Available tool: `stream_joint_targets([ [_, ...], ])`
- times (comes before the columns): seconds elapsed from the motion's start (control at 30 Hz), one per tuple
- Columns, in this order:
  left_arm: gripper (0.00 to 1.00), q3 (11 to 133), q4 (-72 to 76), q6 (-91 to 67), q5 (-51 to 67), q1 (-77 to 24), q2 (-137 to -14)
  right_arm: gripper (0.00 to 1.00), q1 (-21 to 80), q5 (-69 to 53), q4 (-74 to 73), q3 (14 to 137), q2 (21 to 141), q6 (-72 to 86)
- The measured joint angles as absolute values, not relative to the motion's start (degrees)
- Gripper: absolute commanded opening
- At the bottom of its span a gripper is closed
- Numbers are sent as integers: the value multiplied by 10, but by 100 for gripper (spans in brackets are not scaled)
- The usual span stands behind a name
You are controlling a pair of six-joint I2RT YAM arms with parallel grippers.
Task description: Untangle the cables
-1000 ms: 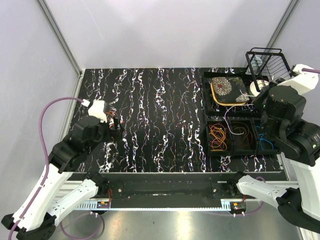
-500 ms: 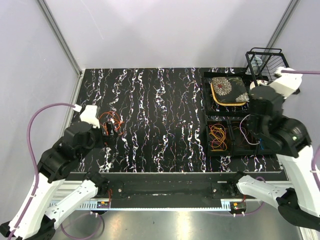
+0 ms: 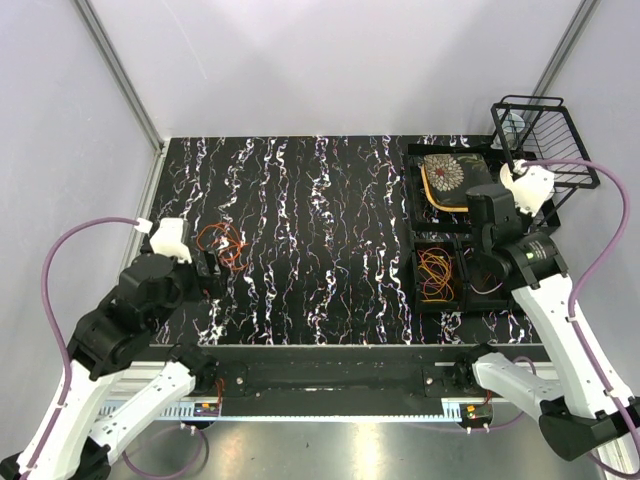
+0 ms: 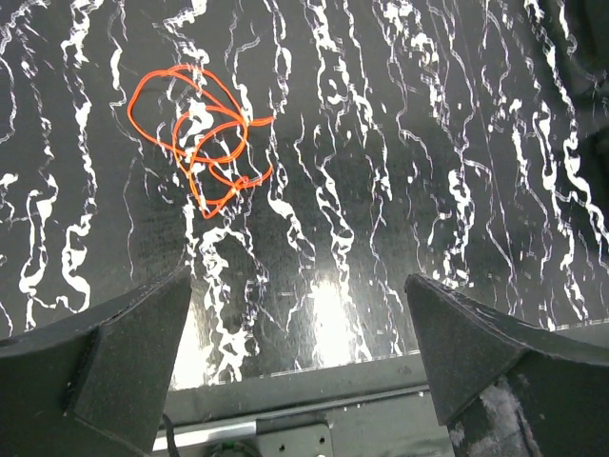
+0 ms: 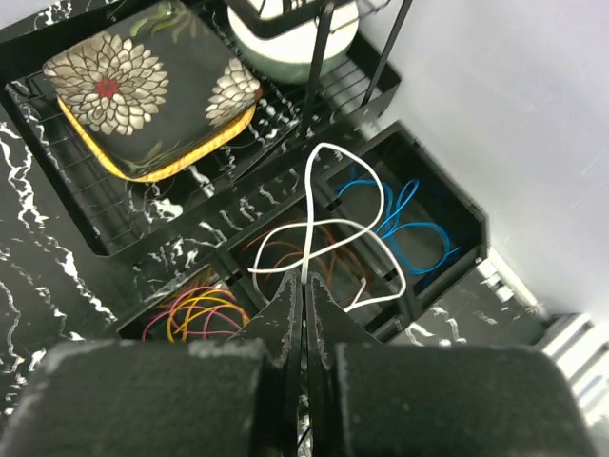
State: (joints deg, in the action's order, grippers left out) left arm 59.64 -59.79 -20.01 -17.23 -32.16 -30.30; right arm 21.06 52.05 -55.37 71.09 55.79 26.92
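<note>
An orange cable (image 3: 222,245) lies in a loose tangle on the black marbled table at the left; it also shows in the left wrist view (image 4: 200,133). My left gripper (image 3: 208,268) is open and empty, just near of that cable (image 4: 300,352). My right gripper (image 3: 488,262) is shut on a white cable (image 5: 328,224) and holds its loops above the black three-part bin (image 3: 413,275). Below it, the bin holds yellow and pink cables (image 5: 195,314), brown cables (image 5: 333,255) and a blue cable (image 5: 409,228).
A flowered box (image 3: 450,178) sits in a black tray behind the bin. A black wire rack (image 3: 545,130) with a pale bowl (image 5: 290,33) stands at the back right corner. Grey walls close the left and right sides.
My right arm swung its wrist back over the bin, still carrying the white cable. My left arm drew back toward the near edge, leaving the orange cable on the table.
</note>
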Motion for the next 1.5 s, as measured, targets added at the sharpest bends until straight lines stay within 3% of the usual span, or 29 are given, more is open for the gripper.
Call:
stream_joint_targets([
  [0.5,99,502,-505,-210,-185,-322,-232,0,140,393,-516,550,607,361],
  [0.8,99,491,-481,-210,-185,-322,-224,0,47,332,-451,499,617,363],
  [1.5,99,482,-467,-211,-190,-322,-223,0,-35,203,-258,464,795,323],
])
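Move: The middle bin, with the brown cable in it, is where I'm taking the white cable already pinched in my shut right fingers; its centre is about 27 cm below my right hand, some 2 cm ahead and 2 cm to the right. The blue cable's bin sits some 11 cm right of it, the yellow cable's bin 11 cm left, and the flowered mat roughly 23 cm beyond it. From my left hand the middle bin lies some 56 cm to the right and 6 cm ahead. I lower my right hand about 24 cm towards the middle bin, the fingers staying shut on the white cable, its loops hanging beneath. Over the last third I also ease forward about 5 cm towards the bin's far side, and all the way down I tilt the wrist some 30 degrees so the fingertips point more steeply down. ##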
